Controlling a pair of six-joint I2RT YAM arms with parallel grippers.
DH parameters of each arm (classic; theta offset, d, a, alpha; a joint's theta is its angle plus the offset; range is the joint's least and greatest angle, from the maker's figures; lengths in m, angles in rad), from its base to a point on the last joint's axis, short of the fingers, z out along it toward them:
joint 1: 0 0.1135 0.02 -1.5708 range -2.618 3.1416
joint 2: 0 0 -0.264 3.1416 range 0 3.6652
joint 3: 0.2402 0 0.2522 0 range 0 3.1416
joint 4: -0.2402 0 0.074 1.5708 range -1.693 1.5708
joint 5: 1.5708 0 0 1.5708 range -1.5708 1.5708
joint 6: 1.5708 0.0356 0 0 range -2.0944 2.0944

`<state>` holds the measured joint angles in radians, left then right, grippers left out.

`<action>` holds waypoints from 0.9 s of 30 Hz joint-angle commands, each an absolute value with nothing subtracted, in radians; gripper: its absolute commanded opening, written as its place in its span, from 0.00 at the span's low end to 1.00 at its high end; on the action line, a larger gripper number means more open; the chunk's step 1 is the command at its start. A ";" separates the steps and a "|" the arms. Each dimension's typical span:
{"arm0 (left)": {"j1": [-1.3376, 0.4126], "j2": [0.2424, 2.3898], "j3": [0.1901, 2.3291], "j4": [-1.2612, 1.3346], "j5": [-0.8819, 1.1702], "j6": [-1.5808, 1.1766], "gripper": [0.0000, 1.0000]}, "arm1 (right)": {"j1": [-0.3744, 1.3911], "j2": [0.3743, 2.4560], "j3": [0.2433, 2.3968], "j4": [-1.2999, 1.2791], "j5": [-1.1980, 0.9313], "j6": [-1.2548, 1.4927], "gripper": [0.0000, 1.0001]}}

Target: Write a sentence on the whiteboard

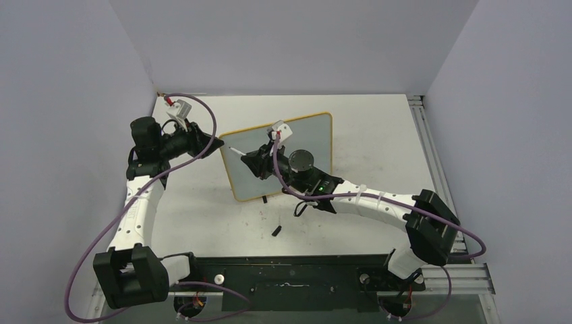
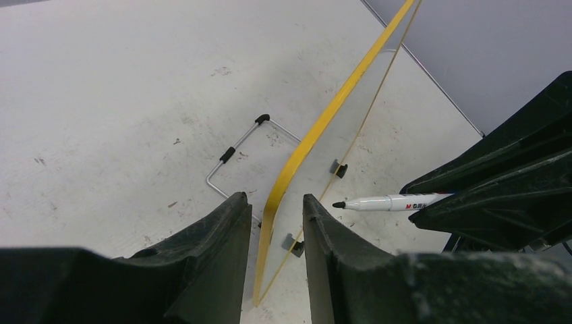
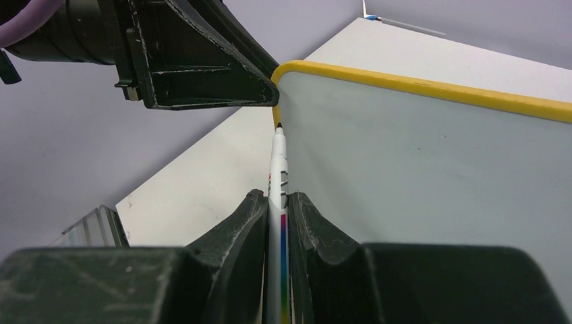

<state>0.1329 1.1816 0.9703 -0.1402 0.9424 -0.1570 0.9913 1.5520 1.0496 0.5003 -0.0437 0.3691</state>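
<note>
The whiteboard [image 1: 310,135] [image 3: 418,175] stands upright near the table's middle, a yellow frame around a pale glossy face. My left gripper [image 1: 210,140] [image 2: 273,197] is open and straddles the frame's upper left corner [image 2: 317,128], with a narrow gap on each side. My right gripper [image 1: 255,160] [image 3: 273,194] is shut on a white marker pen [image 3: 278,162] [image 2: 391,202]. The pen's black tip sits at the board's face, just below that corner. The sentence is not in view; the face that shows is bare.
A small black cap [image 1: 276,230] lies on the table in front of the board. The board's wire stand [image 2: 233,152] rests on the table behind it. Grey walls close in on the left, back and right, and an aluminium rail [image 1: 432,148] runs along the right edge.
</note>
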 commanded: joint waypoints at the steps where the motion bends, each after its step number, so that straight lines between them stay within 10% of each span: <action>1: 0.137 1.181 0.969 -0.070 0.975 -0.168 0.31 | 1.004 1.558 1.104 0.580 -0.016 0.352 0.05; 27: 0.132 1.196 0.966 -0.061 0.986 -0.163 0.09 | 1.018 1.616 1.135 0.595 0.058 0.351 0.05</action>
<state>0.1326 1.1934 0.9600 -0.1001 0.9592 -0.1711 1.0069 1.6142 1.0782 0.5289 0.0422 0.3580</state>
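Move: The whiteboard's upper left corner is about 1 cm ahead and 1 cm right of my left hand point, level with the parted fingers. The marker tip stands roughly 2 cm back and 3 cm right of that hand. For my right hand, already gripping the marker, the writing spot is some 4 cm ahead, 5 cm left and 1 cm lower; the same corner lies about 6 cm ahead and 6 cm left of that hand, 1 cm higher. I squeeze my left fingers shut on the whiteboard's corner from either side, the arm practically in place, and the grip firms up as they meet the edge. Meanwhile I ease the held marker about 1.5 cm forward and 1 cm left towards the board's face near that corner, rising slightly and then dipping about 2 cm, turning a touch clockwise. ##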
